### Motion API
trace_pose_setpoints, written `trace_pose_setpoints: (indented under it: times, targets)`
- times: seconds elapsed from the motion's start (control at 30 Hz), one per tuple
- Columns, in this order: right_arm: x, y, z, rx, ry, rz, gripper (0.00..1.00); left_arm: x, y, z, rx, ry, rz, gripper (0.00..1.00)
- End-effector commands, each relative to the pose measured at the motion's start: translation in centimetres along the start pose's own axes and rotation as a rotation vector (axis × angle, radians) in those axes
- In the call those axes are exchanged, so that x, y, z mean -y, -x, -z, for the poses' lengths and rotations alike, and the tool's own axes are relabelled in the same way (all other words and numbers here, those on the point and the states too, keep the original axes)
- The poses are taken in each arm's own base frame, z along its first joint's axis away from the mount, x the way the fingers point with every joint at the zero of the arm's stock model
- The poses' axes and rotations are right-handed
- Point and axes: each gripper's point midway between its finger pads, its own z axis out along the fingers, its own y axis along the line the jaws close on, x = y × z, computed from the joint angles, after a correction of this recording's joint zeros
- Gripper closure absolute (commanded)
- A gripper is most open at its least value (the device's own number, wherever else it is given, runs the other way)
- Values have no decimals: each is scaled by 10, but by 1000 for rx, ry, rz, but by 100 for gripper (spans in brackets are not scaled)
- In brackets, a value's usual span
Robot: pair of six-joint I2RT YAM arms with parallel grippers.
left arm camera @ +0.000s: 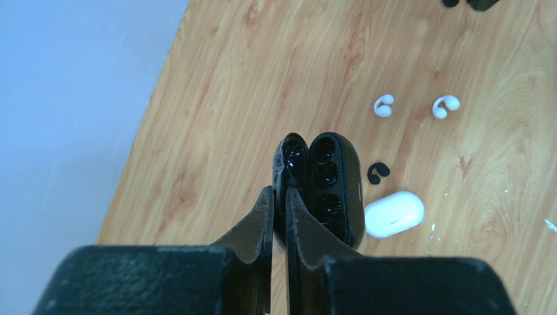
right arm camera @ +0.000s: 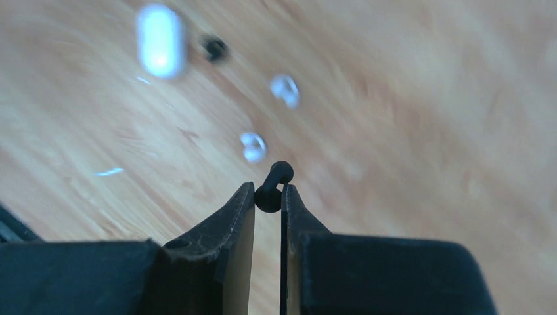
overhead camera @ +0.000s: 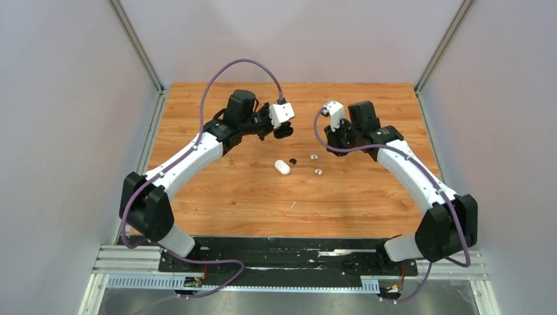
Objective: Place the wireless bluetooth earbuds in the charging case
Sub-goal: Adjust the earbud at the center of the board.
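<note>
My left gripper (left arm camera: 279, 198) is shut on the lid of an open black charging case (left arm camera: 336, 185), held above the table with its empty wells showing; from above the case (overhead camera: 284, 131) shows at the fingertips. My right gripper (right arm camera: 268, 191) is shut on a black earbud (right arm camera: 272, 190) and hangs over the table's back right (overhead camera: 332, 136). On the wood lie a second black earbud (left arm camera: 378, 172), two white earbuds (left arm camera: 383, 105) (left arm camera: 445, 105) and a closed white case (left arm camera: 394, 214). The right wrist view is blurred.
The loose items lie clustered mid-table: white case (overhead camera: 282, 167), black bud (overhead camera: 293, 160), white buds (overhead camera: 314, 157) (overhead camera: 318, 172). Grey walls stand close along the wooden table's (overhead camera: 217, 197) left, right and back edges.
</note>
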Motion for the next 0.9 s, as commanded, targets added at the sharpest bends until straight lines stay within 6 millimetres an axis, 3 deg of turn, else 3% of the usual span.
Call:
trace_pose_setpoints:
  times: [0.0, 0.1, 0.17, 0.23, 0.43, 0.67, 0.77, 0.87]
  targets:
    - [63, -124, 3, -303, -432, -502, 100, -10, 13, 15, 34, 69, -6, 100]
    - [68, -192, 16, -474, -560, -782, 100, -9, 14, 21, 37, 77, -4, 100]
    - [64, -216, 19, -542, -590, -897, 100, -8, 14, 25, 35, 82, -5, 100]
    - [59, -228, 17, -589, -580, -958, 100, -8, 12, 28, 29, 87, -5, 100]
    - [49, -240, -1, -663, -535, -1070, 99, -7, 9, 33, 17, 89, 4, 100]
    - [50, -233, -36, -664, -428, -1160, 68, -7, 9, 34, 5, 88, 17, 100]
    - [57, -220, -38, -646, -414, -1160, 55, -9, 10, 35, 4, 91, 17, 100]
    - [64, -205, -34, -613, -402, -1160, 51, -10, 10, 33, 4, 90, 17, 100]
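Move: The right hand holds the black earbud; the bare board it is taken to lies about 14 cm to its right, 6 cm back and 19 cm below. At board height, the near white earbud is roughly 2 cm left and 1 cm back of the hand, the far white earbud 3 cm left and 5 cm ahead, the loose black earbud 9 cm left and 4 cm ahead. From the left hand that bare spot is some 25 cm right, 11 cm back, 23 cm below. Fast down and to the right, with some back, the right hand carries the black earbud away from the open case to the board, dropping about 18 cm while turning clockwise some 60 degrees and tipping its fingers down. It slows there, creeps a little back to the left, and opens its fingers about halfway around the earbud. The left hand keeps the case gripped and eases about 2 cm left. ##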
